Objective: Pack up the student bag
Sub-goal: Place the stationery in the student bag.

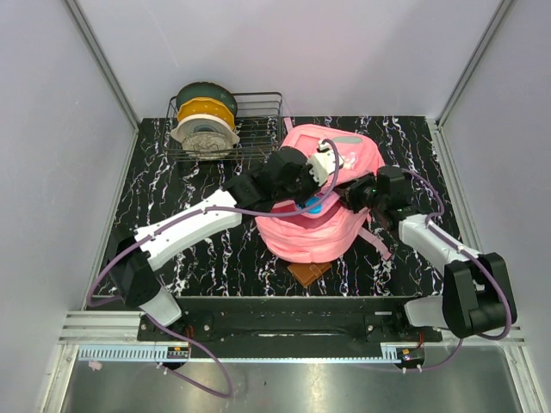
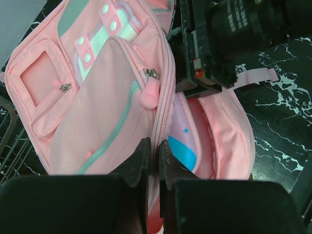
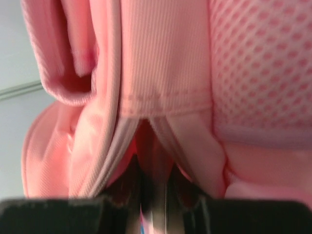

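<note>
The student bag, big, soft and pink, lies in the middle of the black marbled table. Its main zip is parted, and a pale pink and blue thing shows inside. In the left wrist view my left gripper is shut on the zipper edge of the bag, on the front-pocket side of the opening. My right gripper comes from the right and meets the opposite rim. In its own view the right gripper is buried in pink fabric, with a fold of it pinched between its fingers.
A wire rack with dishes stands at the back left. A flat brown thing sticks out from under the bag's near edge. A pink strap trails beside my right arm. Grey walls close in the table.
</note>
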You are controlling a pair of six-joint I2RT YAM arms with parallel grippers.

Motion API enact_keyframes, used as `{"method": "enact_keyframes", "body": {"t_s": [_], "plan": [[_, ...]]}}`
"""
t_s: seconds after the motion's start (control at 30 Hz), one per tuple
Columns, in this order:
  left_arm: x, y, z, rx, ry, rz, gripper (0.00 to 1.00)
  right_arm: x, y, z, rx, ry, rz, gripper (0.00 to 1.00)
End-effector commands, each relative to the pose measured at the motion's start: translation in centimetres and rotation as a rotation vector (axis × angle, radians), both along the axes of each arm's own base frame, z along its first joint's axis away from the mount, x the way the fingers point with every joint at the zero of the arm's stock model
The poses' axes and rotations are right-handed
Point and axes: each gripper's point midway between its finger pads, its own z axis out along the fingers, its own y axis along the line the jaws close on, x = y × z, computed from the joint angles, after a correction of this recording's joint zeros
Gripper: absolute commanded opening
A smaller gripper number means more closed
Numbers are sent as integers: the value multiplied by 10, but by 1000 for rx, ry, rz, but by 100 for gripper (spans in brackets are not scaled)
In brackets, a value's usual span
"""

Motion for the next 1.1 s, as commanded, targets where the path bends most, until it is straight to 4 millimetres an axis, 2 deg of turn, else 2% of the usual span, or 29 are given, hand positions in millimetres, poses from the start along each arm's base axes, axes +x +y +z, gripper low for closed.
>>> {"method": "enact_keyframes", "body": {"t_s": [0.0,0.03,0.1,0.13,0.2,0.23,0.27,0.33,0.4,0.43,0.5,0.53,0.6,0.67,0.7,0.73,0.77,0.8,0.83,0.87,0.9,0.93,0.97,1.03,1.07], "plan": [[-9,-9,90,-239,-104,8,0,44,10,59,-31,-266,-174,18],[-10,-11,89,-243,-93,11,0,51,6,61,-42,-287,-231,19],[-10,-14,91,-254,-85,14,0,52,12,53,-61,-294,-272,20],[-10,-15,90,-255,-79,16,0,53,21,52,-66,-319,-280,24],[-9,-16,91,-258,-77,19,0,54,25,46,-75,-320,-284,36],[-9,-17,89,-253,-71,19,0,52,27,41,-68,-325,-278,49],[-9,-16,89,-250,-73,19,0,51,25,40,-59,-324,-282,55],[-4,-12,88,-237,-83,50,0,40,22,38,-81,-330,-266,69],[0,-10,85,-226,-89,72,0,29,21,39,-102,-335,-230,77],[1,-8,84,-219,-94,80,0,20,18,46,-113,-363,-213,80],[4,-7,80,-209,-94,95,0,5,19,49,-134,-373,-162,81],[4,-8,78,-206,-93,99,0,-4,16,59,-140,-408,-146,82],[7,-8,77,-203,-93,109,0,-17,11,58,-164,-394,-132,84],[10,-7,74,-199,-90,124,0,-32,4,69,-168,-422,-127,84],[11,-7,74,-198,-88,129,0,-39,-2,58,-202,-375,-124,84],[11,-8,73,-200,-86,131,0,-49,-6,67,-196,-389,-126,84],[11,-8,72,-198,-84,129,0,-54,-11,66,-209,-373,-131,84],[10,-7,70,-196,-81,128,0,-64,-20,47,-263,-299,-137,84],[9,-9,68,-194,-75,119,0,-72,-27,50,-260,-297,-157,83],[7,-9,65,-191,-68,112,0,-77,-34,44,-268,-269,-179,83],[6,-9,62,-189,-63,107,6,-84,-45,31,-303,-218,-210,83],[3,-10,61,-191,-51,97,18,-90,-50,32,-287,-225,-230,83],[2,-8,60,-196,-46,96,33,-93,-53,32,-280,-225,-242,82],[2,-5,60,-217,-25,120,74,-99,-59,29,-261,-217,-275,82],[0,-2,60,-225,-15,121,87,-100,-60,32,-254,-227,-280,82]]}}
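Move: In the right fingers the pink stationery case is already partway into the student bag, its middle some 3 cm back, 4 cm left and 3 cm below that hand. The bag's mouth lies about 5 cm back, 8 cm left and 5 cm below; the brown wallet is roughly 23 cm back, 8 cm left and 15 cm down. From the left hand, which pinches the bag's zipped flap edge, the case is about level fore and aft, 3 cm right and 7 cm below. Pushing the case deeper into the bag, the right hand goes about 3 cm forward and 2 cm left, sinking slightly, and opens its fingers to let go. It then draws back out about 11 cm, rising some 8 cm and going right, fingers tilting up. The left hand holds the flap almost in place, turns slightly counter-clockwise and opens at the very end, releasing the flap. ##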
